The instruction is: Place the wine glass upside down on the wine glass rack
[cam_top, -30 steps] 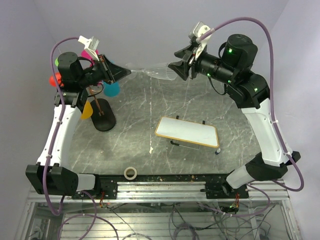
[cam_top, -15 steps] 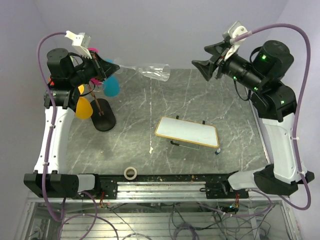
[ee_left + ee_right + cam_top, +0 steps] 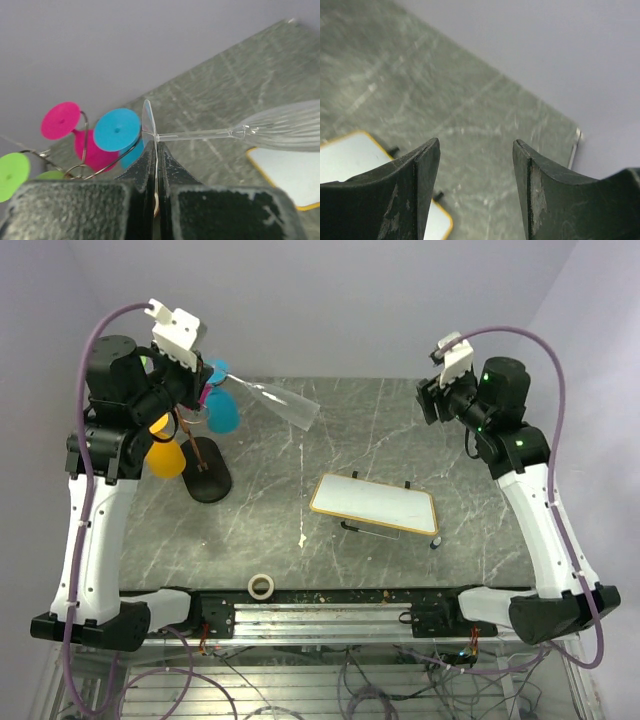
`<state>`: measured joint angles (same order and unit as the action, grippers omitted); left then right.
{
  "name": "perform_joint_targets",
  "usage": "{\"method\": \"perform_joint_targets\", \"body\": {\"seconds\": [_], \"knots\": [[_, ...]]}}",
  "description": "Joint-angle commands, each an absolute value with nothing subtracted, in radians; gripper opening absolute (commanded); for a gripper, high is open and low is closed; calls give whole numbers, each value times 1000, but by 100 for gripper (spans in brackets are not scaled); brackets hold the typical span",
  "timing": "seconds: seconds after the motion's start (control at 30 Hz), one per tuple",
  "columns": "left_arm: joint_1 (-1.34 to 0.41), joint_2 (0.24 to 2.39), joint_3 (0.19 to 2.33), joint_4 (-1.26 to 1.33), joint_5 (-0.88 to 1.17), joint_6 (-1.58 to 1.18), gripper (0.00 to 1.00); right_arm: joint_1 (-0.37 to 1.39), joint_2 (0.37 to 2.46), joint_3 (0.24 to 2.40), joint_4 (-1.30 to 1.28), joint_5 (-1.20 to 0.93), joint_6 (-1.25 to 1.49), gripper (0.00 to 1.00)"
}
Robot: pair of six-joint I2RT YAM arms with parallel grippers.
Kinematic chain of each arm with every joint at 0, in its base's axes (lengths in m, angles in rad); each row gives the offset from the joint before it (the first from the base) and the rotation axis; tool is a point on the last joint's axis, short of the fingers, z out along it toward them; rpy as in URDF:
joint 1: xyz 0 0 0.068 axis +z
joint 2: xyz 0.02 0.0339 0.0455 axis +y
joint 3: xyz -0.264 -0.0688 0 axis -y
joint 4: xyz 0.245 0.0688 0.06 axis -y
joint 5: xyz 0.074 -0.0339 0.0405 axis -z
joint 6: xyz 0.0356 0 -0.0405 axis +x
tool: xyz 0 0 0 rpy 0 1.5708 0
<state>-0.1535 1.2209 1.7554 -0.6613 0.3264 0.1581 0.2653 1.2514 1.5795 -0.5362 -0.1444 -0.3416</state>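
A clear wine glass (image 3: 290, 406) hangs in the air at the back left, lying almost level with its bowl sloping down to the right. My left gripper (image 3: 207, 382) is shut on the rim of its foot (image 3: 148, 119), and the stem and ribbed bowl (image 3: 285, 131) reach off to the right. The wine glass rack (image 3: 210, 483) stands just below and left of that grip, and its wire arms (image 3: 85, 131) carry pink (image 3: 61, 120), blue (image 3: 116, 130) and green (image 3: 11, 170) glasses. My right gripper (image 3: 430, 402) is open and empty at the back right, far from the glass; the right wrist view shows only table between its jaws (image 3: 476, 145).
A white board with a yellow rim (image 3: 375, 503) lies mid-table on small black feet. A roll of tape (image 3: 261, 586) sits near the front edge. A yellow glass (image 3: 165, 456) hangs low on the rack's left side. The back wall is close behind both grippers.
The right gripper has come off the glass's bowl, opened wider and drawn back to the right. The left arm has risen, and the glass now slopes bowl-down beside the rack.
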Motion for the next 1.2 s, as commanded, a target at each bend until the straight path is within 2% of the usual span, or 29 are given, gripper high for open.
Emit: {"method": "perform_joint_targets", "body": {"seconds": [0.0,0.17,0.37,0.6,0.7,1.17], "knots": [[-204,1200,1764,-731,103,392,7,172,1203,1404,-449,-147,-406,60],[-264,1186,1721,-740,14,555,7,45,1169,1175,-371,-269,-426,61],[-291,1174,1684,-736,-58,663,7,-56,1147,1022,-334,-424,-405,66],[-310,1183,1657,-733,-122,796,7,-136,1136,960,-339,-500,-391,89],[-319,1200,1657,-727,-155,816,7,-161,1133,941,-325,-512,-382,94],[-344,1236,1576,-667,-272,854,7,-201,1172,923,-318,-576,-360,98]]}}
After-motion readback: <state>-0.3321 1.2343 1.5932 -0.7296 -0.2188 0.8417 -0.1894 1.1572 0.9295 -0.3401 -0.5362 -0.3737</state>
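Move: Just below the left hand, which holds the clear wine glass by its foot, the rack's empty hook lies about 11 cm down, 2 cm back and 3 cm left. The hanging blue glass is some 6 cm ahead, straight in line, and 17 cm lower; at that height the pink one is 10 cm ahead and 5 cm left, the orange one 5 cm back and 10 cm left. From the right hand the hook is roughly 41 cm left, 4 cm back and 6 cm lower. Rolling its left side up by some 45 degrees, the left hand swings the clear glass's bowl down while sinking about 7 cm and easing 5 cm left towards the empty hook, still pinching the foot; a slight forward drift comes late. The empty right hand drops about 20 cm and goes 10 cm right, away from the rack, tipping down and opening wide before it settles. ##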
